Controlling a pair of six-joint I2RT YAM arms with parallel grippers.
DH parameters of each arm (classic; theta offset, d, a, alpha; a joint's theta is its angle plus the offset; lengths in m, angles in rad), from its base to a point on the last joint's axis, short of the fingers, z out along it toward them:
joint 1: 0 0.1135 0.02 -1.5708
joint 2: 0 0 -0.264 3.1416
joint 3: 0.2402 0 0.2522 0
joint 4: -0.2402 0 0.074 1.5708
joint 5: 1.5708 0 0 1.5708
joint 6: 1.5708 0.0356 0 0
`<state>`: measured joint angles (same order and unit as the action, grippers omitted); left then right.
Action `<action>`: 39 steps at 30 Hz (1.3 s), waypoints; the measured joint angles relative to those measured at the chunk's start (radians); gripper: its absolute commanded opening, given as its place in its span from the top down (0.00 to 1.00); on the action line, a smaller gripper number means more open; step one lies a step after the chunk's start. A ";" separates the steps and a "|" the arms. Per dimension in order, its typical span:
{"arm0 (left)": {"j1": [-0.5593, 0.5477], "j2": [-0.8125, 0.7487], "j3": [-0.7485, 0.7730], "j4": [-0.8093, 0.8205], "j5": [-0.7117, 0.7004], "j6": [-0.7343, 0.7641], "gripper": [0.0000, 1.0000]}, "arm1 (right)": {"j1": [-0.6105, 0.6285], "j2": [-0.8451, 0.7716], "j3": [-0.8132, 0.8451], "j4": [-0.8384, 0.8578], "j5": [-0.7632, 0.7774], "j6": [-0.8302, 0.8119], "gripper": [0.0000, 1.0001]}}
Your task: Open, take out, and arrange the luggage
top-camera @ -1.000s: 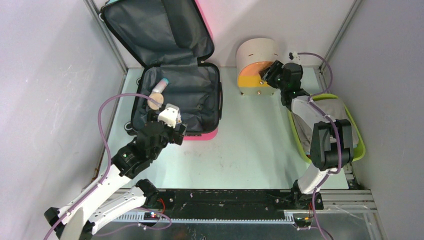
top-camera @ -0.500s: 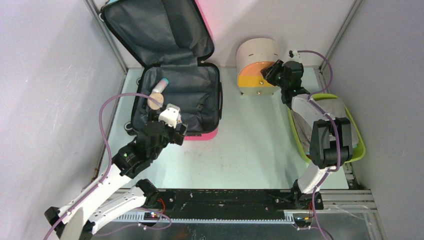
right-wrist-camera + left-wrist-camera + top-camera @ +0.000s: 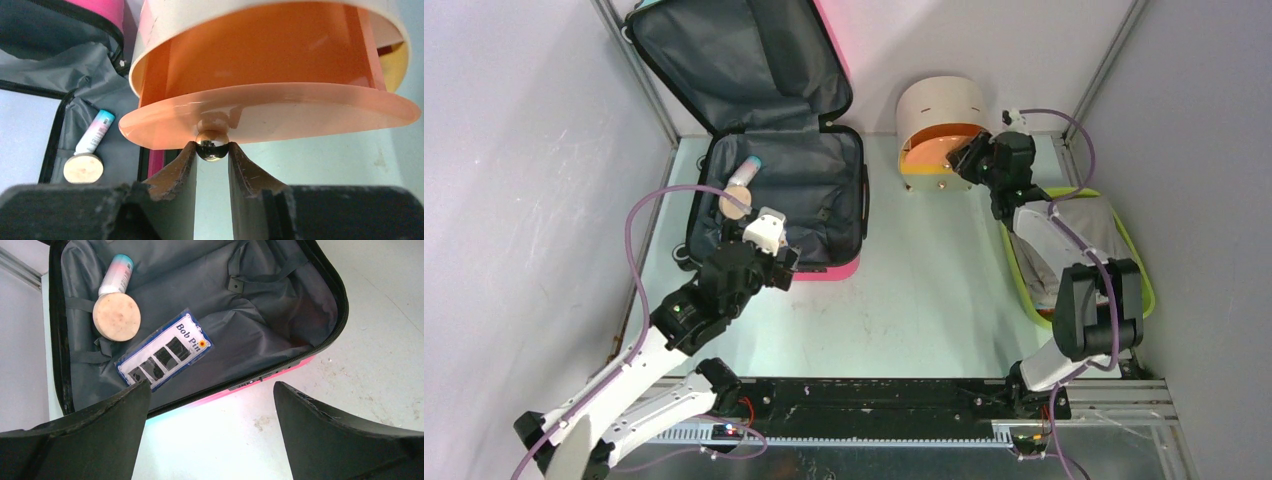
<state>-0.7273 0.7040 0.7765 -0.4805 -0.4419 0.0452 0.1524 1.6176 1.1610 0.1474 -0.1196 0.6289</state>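
Note:
The luggage point(image 3: 794, 185) lies open at the back left, its lid propped against the wall and its grey lining point(image 3: 250, 325) exposed. Inside lie a pink-and-teal tube point(image 3: 116, 274), a round beige disc point(image 3: 116, 317) and a "Bob Pin" card point(image 3: 164, 350). My left gripper point(image 3: 210, 387) hovers open over the table just outside the case's near pink edge, holding nothing. My right gripper point(image 3: 212, 148) is shut on the shiny metal knob point(image 3: 212, 141) of the orange drawer point(image 3: 300, 110), which stands pulled out of the beige cylinder point(image 3: 939, 100).
A lime-green tray point(image 3: 1140, 270) holding grey cloth point(image 3: 1104, 225) sits at the right, under my right arm. Grey walls close in on both sides and the back. Bare table lies between the case and the tray.
My right gripper closed on the knob and drew back towards the front, pulling the orange drawer out of the cylinder. The left arm stayed put.

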 measured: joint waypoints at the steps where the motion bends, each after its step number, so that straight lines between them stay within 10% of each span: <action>1: 0.000 0.001 0.000 0.000 0.000 0.000 0.00 | 0.002 -0.022 -0.016 -0.007 0.000 -0.001 0.87; 10: 0.000 0.013 0.000 0.000 -0.001 0.000 0.00 | 0.030 -0.140 -0.111 -0.051 0.011 -0.011 0.85; 20: 0.000 0.037 0.000 0.000 -0.024 -0.001 0.00 | 0.054 -0.240 -0.190 -0.081 0.016 -0.004 0.50; 30: 0.013 0.122 0.035 -0.030 -0.053 -0.048 0.00 | 0.027 -0.397 -0.190 -0.234 -0.043 -0.017 0.41; 39: 0.299 0.339 0.245 -0.131 -0.004 -0.094 0.01 | 0.064 -0.712 -0.218 -0.446 -0.050 -0.088 0.41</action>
<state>-0.4278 1.0431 1.0214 -0.6113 -0.4458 -0.0486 0.2165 0.9054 0.9432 -0.2981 -0.1692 0.5407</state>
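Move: At the orange drawer's knob, the right fingers are already shut round it, with the drawer a few cm open; the cabinet's middle lies about 12 cm ahead and 8 below, the green tray some 20 cm back and 25 right. From the left hand, the Bob Pin card lies about 9 cm ahead, 4 left and 17 below, the round disk roughly 16 ahead and 10 left, the bottle 7 cm beyond the disk. Keeping its pinch on the knob, the right hand pulls the orange drawer straight back about 6 cm, opens its fingers to let go of the knob, then backs off a further 12 cm while rising. Late on, the wide-open left hand sets off forward and left towards the Bob Pin card, swinging some 20 degrees counter-clockwise and tipping slightly down, touching nothing. ##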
